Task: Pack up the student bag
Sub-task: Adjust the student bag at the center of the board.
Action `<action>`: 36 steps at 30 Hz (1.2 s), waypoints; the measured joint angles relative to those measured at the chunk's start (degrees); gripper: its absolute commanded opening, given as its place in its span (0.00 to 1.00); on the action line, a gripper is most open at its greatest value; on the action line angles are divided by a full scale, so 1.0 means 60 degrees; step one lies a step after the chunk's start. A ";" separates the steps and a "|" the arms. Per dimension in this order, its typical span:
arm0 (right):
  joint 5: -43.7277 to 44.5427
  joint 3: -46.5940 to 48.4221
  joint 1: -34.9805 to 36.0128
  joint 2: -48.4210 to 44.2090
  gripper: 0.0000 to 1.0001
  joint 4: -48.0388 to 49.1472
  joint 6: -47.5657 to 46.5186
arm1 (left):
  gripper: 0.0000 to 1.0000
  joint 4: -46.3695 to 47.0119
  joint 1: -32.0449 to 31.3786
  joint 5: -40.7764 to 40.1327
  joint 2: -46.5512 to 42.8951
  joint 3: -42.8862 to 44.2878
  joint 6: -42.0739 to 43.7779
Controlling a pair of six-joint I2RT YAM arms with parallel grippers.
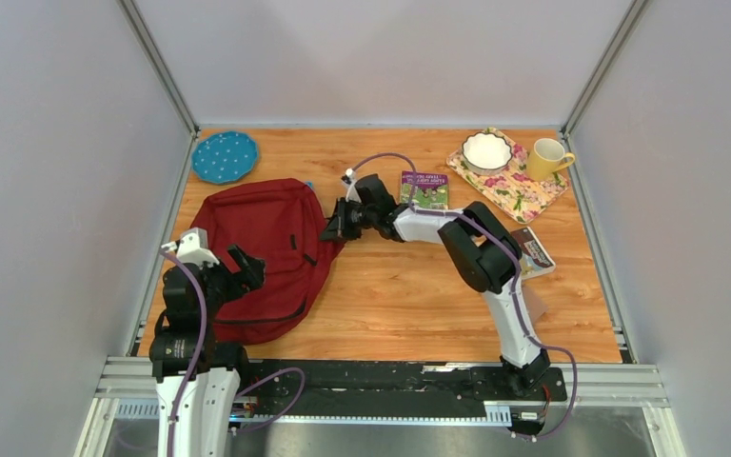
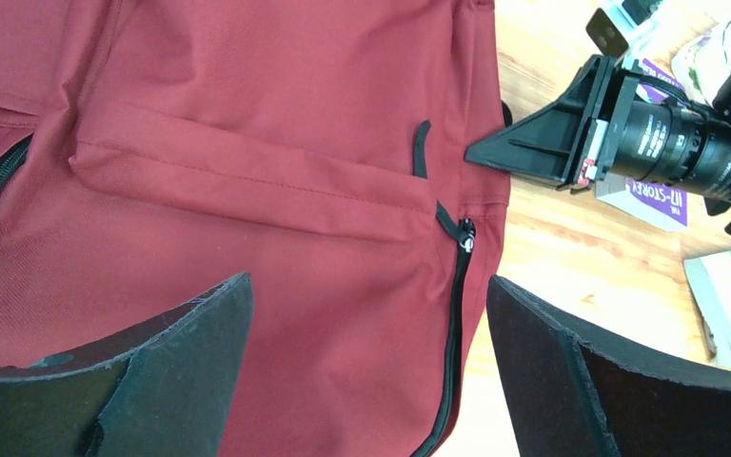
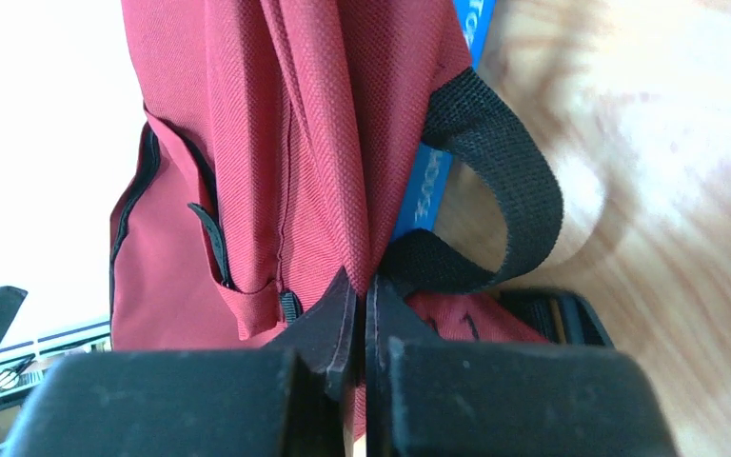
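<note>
The student bag (image 1: 266, 243) is a dark red backpack lying flat on the left half of the wooden table. My right gripper (image 1: 335, 227) reaches across to its right edge. In the right wrist view this gripper (image 3: 364, 281) is shut on a fold of the bag's red fabric (image 3: 295, 114), right beside the black carry loop (image 3: 523, 190). My left gripper (image 1: 238, 267) hovers over the bag's near part. Its jaws (image 2: 366, 281) stand wide open with nothing between them, above the red cloth and a black zipper (image 2: 455, 333) with its pull (image 2: 466, 238).
A blue plate (image 1: 224, 157) sits at the back left. A purple-and-green book (image 1: 424, 189) lies past the right gripper, and another book (image 1: 535, 253) lies under the right arm. At the back right a floral cloth (image 1: 523, 195) carries a white bowl (image 1: 486, 150) and a yellow mug (image 1: 547, 158).
</note>
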 measured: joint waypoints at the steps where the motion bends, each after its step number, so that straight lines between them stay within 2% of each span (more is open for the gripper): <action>1: 0.0058 -0.0335 0.0007 -0.0197 0.00 0.0175 0.0033 | 0.99 0.0007 0.0000 0.0058 0.0000 0.0000 0.0011; 4: 0.0557 -0.1534 0.0076 -0.1144 0.00 0.0535 -0.0117 | 0.99 0.0062 0.0000 0.0474 0.0007 0.0000 0.0069; 10: 0.2605 -0.3923 0.0342 -0.4648 0.00 0.0809 -0.0586 | 0.99 0.0608 -0.0004 0.1759 -0.0069 -0.0004 0.0240; 16: 0.5668 -0.6754 0.0433 -0.7053 0.00 0.3304 0.0164 | 0.99 0.1290 -0.0004 0.2568 -0.0335 -0.0018 0.0229; 22: 0.9479 -0.9220 0.0958 -0.7410 0.00 0.4441 0.1402 | 0.99 0.1956 -0.0004 0.3271 -0.0339 -0.0233 -0.0066; 25: 1.0644 -0.9737 0.1151 -0.7435 0.00 0.4841 0.1789 | 0.99 0.2361 -0.0004 0.3606 -0.0302 -0.0710 -0.0397; 32: 1.1730 -0.9916 0.1705 -0.7380 0.00 0.6743 0.1807 | 0.99 0.2714 -0.0004 0.4091 0.0535 -0.1100 -0.0732; 36: 1.2080 -0.9985 0.2116 -0.7377 0.00 0.7308 0.1625 | 0.99 0.3257 -0.0153 0.4229 0.0616 -0.1304 -0.1056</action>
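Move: The right fingers are already shut on the right edge of the student bag, whose middle lies about 17 cm to their left and 6 cm back; the board's center is some 12 cm to their right and 2 cm back, about 5 cm lower. The purple book lies roughly 23 cm to their right and 7 cm ahead. The open left hand hovers over the bag, with the bag's middle about 8 cm ahead of it, 3 cm to its right and 13 cm below. Keeping its pinch on the bag's right edge, the right hand draws slightly back and climbs about 12 cm while sweeping right, sinks most of the way again, then eases a little back left as it rises once more; it ends some 19 cm to the right and 9 cm higher, dragging the bag towards the board's center and turning clockwise by about 60 degrees, so its fingers go from pointing left to pointing forward and nearly level. The left hand, fingers open, follows above the bag to the right, rising and then sinking again while it turns clockwise, with no contact to be seen. ##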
